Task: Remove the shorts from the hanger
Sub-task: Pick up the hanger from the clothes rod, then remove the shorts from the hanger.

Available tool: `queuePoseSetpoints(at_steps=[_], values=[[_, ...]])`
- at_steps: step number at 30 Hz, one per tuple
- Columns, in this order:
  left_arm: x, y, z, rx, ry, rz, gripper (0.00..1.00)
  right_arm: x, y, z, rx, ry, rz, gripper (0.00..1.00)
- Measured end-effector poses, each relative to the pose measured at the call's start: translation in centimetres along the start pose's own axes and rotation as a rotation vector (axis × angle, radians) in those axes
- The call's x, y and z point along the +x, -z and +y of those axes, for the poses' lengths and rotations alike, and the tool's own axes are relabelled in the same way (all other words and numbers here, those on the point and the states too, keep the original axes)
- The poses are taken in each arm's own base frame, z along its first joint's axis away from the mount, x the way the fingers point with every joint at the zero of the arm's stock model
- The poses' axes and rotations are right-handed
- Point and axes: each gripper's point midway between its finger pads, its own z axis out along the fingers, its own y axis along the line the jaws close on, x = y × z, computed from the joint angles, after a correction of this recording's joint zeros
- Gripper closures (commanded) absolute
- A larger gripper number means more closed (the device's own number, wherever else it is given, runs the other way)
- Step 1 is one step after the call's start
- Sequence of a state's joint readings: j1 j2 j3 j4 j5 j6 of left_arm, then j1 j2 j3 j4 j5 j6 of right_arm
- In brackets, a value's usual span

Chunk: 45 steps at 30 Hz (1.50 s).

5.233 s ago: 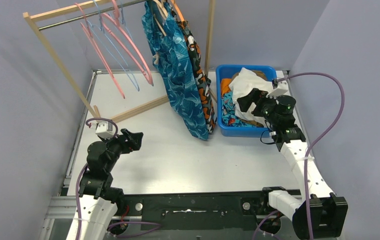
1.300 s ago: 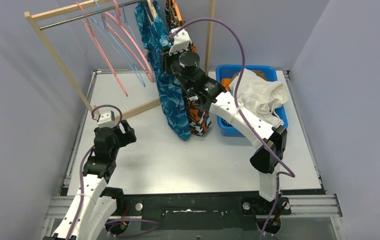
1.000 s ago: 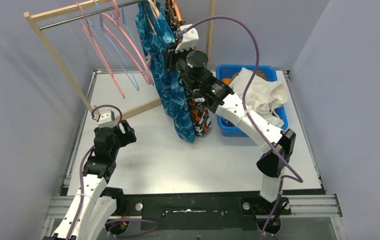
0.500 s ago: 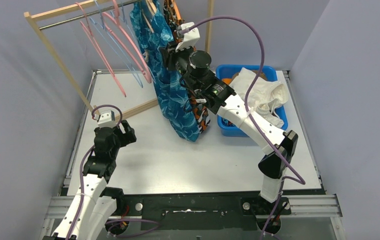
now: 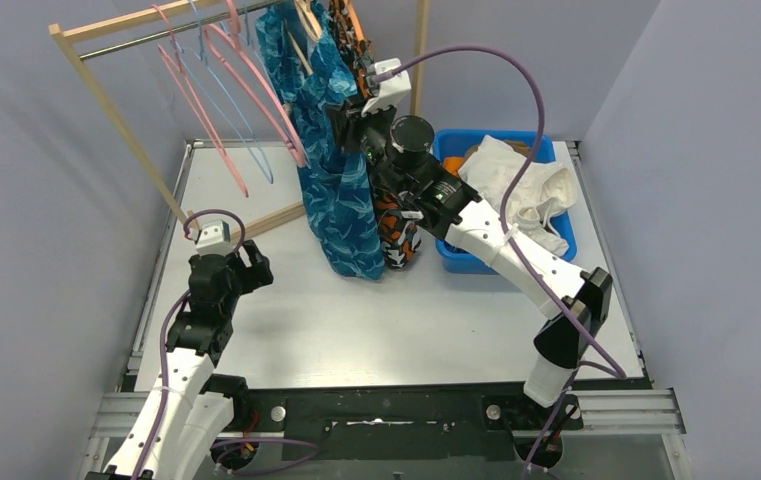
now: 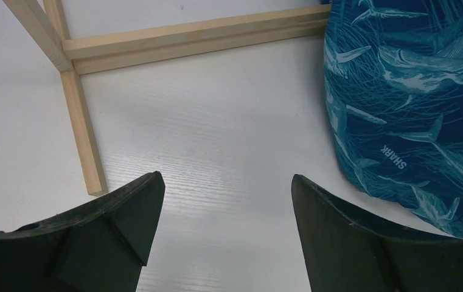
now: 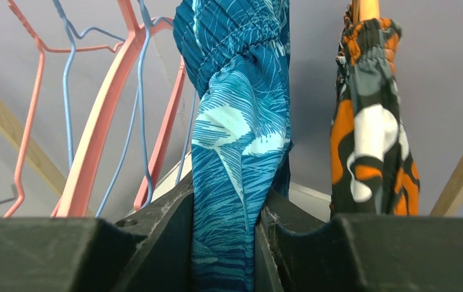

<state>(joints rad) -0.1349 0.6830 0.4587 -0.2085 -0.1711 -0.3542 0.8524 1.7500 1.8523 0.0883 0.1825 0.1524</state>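
Note:
Teal shark-print shorts [image 5: 341,200] hang from a wooden hanger [image 5: 306,18] on the rack's rail. My right gripper [image 5: 344,125] is shut on their bunched upper part, just under the waistband. The right wrist view shows the cloth [image 7: 241,140] pinched between the fingers [image 7: 168,225]. Orange-black-white camouflage shorts [image 5: 397,238] hang just to the right on their own hanger [image 7: 367,9]. My left gripper [image 5: 254,265] hovers low over the table at the left. It is open and empty [image 6: 226,179], and the teal hem [image 6: 411,91] lies off to its right.
Empty pink and blue hangers [image 5: 246,80] hang left of the shorts on the wooden rack [image 5: 116,120]. The rack's base bar [image 6: 186,38] lies ahead of my left gripper. A blue bin [image 5: 446,140] at the back right holds white shorts [image 5: 521,190] and other shorts.
My right gripper has moved up and left from over the bin to the rack and closed on the teal shorts, and their lower part has swung left. The left arm has moved only a little.

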Motion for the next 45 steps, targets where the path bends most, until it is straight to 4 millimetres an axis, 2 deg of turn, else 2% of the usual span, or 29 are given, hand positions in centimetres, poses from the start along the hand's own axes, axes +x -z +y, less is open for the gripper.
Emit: queuePoseSetpoints(at_steps=[5, 10, 20, 27, 34, 36, 39, 45], values=[[0.0, 0.0, 0.0, 0.001, 0.000, 0.001, 0.24, -0.5, 2.7, -0.6, 0.005, -0.043, 0.004, 1.00], [0.0, 0.0, -0.1, 0.005, 0.000, 0.002, 0.23, 0.3, 5.3, -1.0, -0.007, -0.063, 0.042, 1.00], [0.1, 0.0, -0.3, 0.016, 0.000, 0.004, 0.23, 5.9, 10.4, -1.3, -0.068, -0.086, 0.236, 1.00], [-0.3, 0.4, -0.7, 0.038, 0.002, -0.012, 0.23, 11.7, 17.1, -2.4, -0.123, -0.085, 0.389, 1.00], [-1.0, 1.2, -2.1, 0.115, 0.006, -0.037, 0.23, 21.1, 24.0, -2.3, -0.235, -0.115, 0.653, 1.00], [-1.4, 1.6, -2.8, 0.152, 0.009, -0.061, 0.23, 23.0, 25.6, -2.0, -0.265, -0.142, 0.713, 1.00], [-2.1, 2.1, -3.7, 0.208, 0.012, -0.093, 0.23, 23.7, 26.9, -1.5, -0.299, -0.171, 0.737, 1.00], [-2.9, 3.4, -6.6, 0.383, 0.012, -0.141, 0.22, 22.2, 27.7, -0.2, -0.388, -0.202, 0.689, 1.00]])
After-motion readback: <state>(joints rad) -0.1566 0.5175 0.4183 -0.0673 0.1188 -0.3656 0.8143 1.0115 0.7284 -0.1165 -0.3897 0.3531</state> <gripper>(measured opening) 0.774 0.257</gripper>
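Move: The blue shorts' waist corner is already pinched in the right fingers, their wooden hanger about 10 cm ahead, 6 left and 8 above. The open table they are brought over lies roughly 18 cm back, 2 right and 45 below. The camouflage shorts hang some 10 cm ahead, 8 right and 13 below; the nearest empty pink hanger is about 8 ahead and 15 left, level. From the left hand, the blue shorts' middle is roughly 13 ahead, 16 right, 20 above. The blue shorts, wooden hanger inside, are drawn away from the rod by the right hand's kept pinch, first back and right, then mostly down: about 26 cm down, 22 back and 11 right in all, while the wrist tips down and turns counter-clockwise some 30 degrees. Late on, the open left hand moves about 6 cm right and as far up towards them, turning clockwise and tipping up. ##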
